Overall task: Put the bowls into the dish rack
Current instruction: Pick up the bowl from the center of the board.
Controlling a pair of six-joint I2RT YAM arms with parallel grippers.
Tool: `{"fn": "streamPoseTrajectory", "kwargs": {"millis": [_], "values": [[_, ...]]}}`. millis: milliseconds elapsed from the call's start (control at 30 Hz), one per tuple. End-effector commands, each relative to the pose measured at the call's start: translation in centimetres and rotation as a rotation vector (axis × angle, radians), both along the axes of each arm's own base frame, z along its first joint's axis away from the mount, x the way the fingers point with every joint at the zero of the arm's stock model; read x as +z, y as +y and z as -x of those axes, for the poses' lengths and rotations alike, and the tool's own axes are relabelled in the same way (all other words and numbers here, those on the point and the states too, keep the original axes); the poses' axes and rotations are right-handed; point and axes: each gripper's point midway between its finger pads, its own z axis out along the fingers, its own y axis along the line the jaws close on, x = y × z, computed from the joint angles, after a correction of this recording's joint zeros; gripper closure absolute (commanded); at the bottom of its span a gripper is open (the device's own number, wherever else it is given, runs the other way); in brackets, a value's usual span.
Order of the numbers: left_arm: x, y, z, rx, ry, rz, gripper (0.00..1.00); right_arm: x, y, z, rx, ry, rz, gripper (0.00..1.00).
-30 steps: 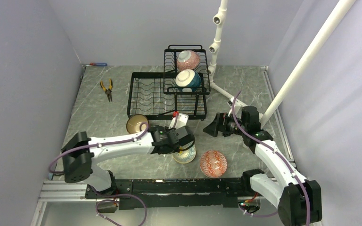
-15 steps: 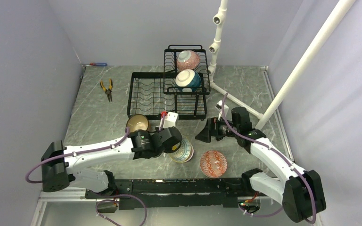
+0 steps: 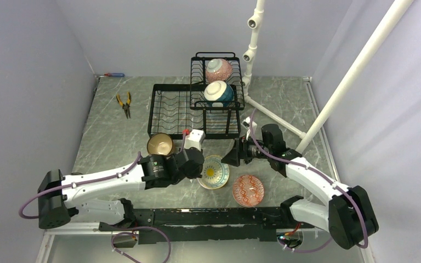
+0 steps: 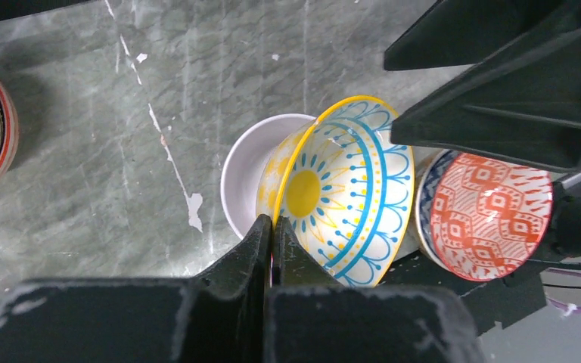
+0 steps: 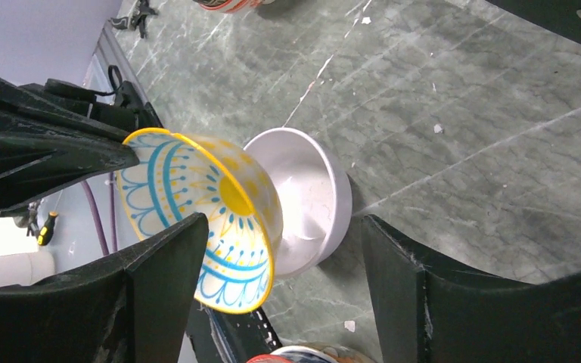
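Note:
My left gripper is shut on the rim of a yellow-and-blue patterned bowl, holding it tilted above a pale pink-white bowl on the table. My right gripper is open, with its fingers near the right rim of the upper of these two bowls. A red-patterned bowl sits just right of them and a brown bowl sits in front of the dish rack. The rack's raised tier holds a pink bowl and a teal-and-white bowl.
Orange-handled pliers lie to the left of the rack. A white pipe stand rises behind the rack's right side, with a long pipe slanting to the upper right. Grey walls close in both sides of the table.
My left gripper has tipped the yellow-and-blue bowl up by its rim. My right gripper has moved left to the yellow-and-blue bowl's right rim, and its jaws have narrowed a little.

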Motion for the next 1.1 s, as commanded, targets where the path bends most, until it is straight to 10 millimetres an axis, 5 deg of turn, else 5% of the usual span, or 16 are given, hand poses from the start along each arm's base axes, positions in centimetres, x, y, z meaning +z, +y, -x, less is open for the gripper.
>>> {"fn": "streamPoseTrajectory", "kwargs": {"millis": [0,267,500,567,700,933,1067], "values": [[4.0,-2.0,-0.3,-0.023,-0.058,0.176,0.97,1.4,1.3,-0.4,0.044,-0.048,-0.054,0.24],[4.8,-2.5,-0.3,-0.037,-0.070,0.224,0.97,1.3,2.2,0.0,0.079,-0.023,-0.072,0.37],[4.5,-2.6,-0.4,-0.033,-0.064,0.210,0.97,1.5,1.9,0.1,0.063,-0.048,-0.053,0.88],[4.4,-2.7,-0.4,-0.033,-0.063,0.208,0.97,1.6,1.7,0.0,0.054,-0.057,-0.049,0.94],[4.2,-2.7,-0.3,-0.034,-0.056,0.208,0.80,1.8,1.5,-0.2,0.040,-0.074,-0.042,1.00],[4.0,-2.6,0.0,-0.034,-0.028,0.238,0.11,2.5,1.0,-0.6,0.011,-0.114,-0.012,1.00],[3.4,-2.8,-0.1,-0.065,0.036,0.302,0.06,3.3,0.6,-0.8,-0.002,-0.141,0.004,1.00]]}}
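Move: The left hand already pinches the left rim of the yellow-rimmed bowl, whose tilted middle hangs about 5 cm to its right, level fore and aft, and 4 below. From the open right hand that middle is roughly 4 cm left, 4 back and 1 below. The white bowl stands some 9 cm back of the right hand, 5 left and 10 below; the red patterned bowl, 13 back, 9 right, 9 below. Left hand raises the bowl about 3 cm, right hand eases left and back to pinch its rim, left releases. ##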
